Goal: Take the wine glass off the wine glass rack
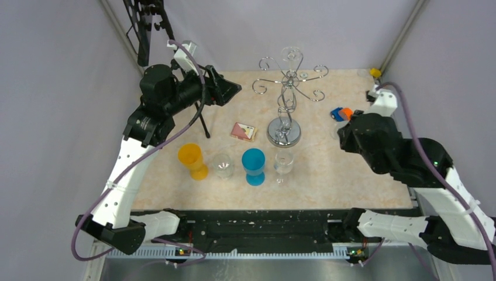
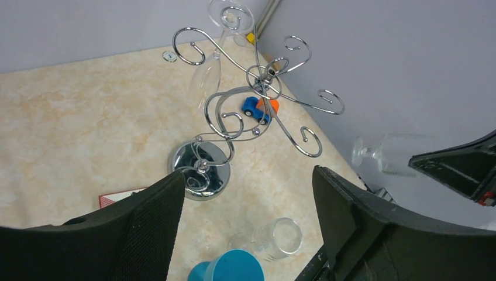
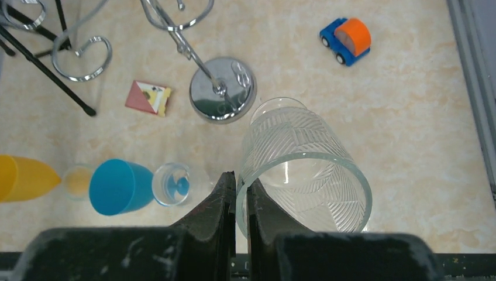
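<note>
The chrome wine glass rack [image 1: 285, 132] stands at the table's back centre, its round base [image 2: 188, 159] showing in the left wrist view. One clear wine glass [image 2: 205, 79] hangs upside down from a scroll arm. A second, patterned wine glass [image 3: 304, 170] is off the rack, to its right. My right gripper [image 3: 241, 181] is shut on that glass's rim, one finger inside and one outside. The left wrist view shows this glass [image 2: 389, 153] lying sideways in the air. My left gripper [image 2: 247, 175] hovers open and empty left of the rack, above the table.
In a row near the front stand a yellow cup [image 1: 192, 159], a short clear glass [image 1: 222, 165], a blue cup [image 1: 254, 165] and a small stemmed glass [image 1: 283, 164]. A pink card [image 1: 243, 131], a toy truck [image 1: 340, 113] and a black tripod [image 1: 203, 122] are also there.
</note>
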Controlling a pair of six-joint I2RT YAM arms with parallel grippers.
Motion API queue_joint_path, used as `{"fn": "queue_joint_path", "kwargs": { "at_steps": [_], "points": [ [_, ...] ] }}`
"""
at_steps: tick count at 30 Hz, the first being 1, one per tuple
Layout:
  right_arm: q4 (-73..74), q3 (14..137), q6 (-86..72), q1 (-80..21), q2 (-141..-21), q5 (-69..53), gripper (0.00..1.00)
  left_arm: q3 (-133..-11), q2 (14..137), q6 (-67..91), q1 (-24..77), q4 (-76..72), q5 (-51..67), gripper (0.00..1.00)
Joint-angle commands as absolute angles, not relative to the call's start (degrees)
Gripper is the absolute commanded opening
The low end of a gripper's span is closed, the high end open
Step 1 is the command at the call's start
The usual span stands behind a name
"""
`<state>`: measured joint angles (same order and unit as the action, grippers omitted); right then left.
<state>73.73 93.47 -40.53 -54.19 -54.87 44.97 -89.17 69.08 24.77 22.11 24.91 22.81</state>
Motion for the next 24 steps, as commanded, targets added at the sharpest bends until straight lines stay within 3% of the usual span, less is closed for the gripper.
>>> {"fn": "queue_joint_path", "kwargs": {
  "at_steps": [1,14,24],
  "points": [
    [72.3,88.8,-43.6,-53.8,-56.1,38.4,0.0,-88.8,67.6,23.5,22.0,23.9,22.1,0.82],
    [57.6,64.6,-47.1,-48.5,-53.7,19.3,0.0,-86.4,65.7,23.8,22.1,23.6,22.1,0.82],
    [51.7,56.1,-49.4,-48.1,-56.5,17.5,0.0,-85.7,64.8,23.7,22.1,23.6,22.1,0.82]
  ]
}}
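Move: The held clear wine glass is bound for the empty table spot at the right end of the row, about 2 cm ahead of the right hand, 5 cm to its left and 38 cm below. The standing clear glass is 4 cm ahead and 14 cm left, the blue glass 4 cm ahead and 23 cm left, the rack's base some 22 cm ahead and 12 cm left. From the left hand that spot lies about 10 cm back, 24 cm right and 44 cm below. The clear wine glass, still pinched by its rim in the right hand's shut fingers, is lowered quickly some 20 cm towards the table, drifting about 7 cm left towards the standing clear glass. The wrist tips the fingers down by some 30 degrees, swinging the glass's foot down and under, with a small counter-clockwise turn. ##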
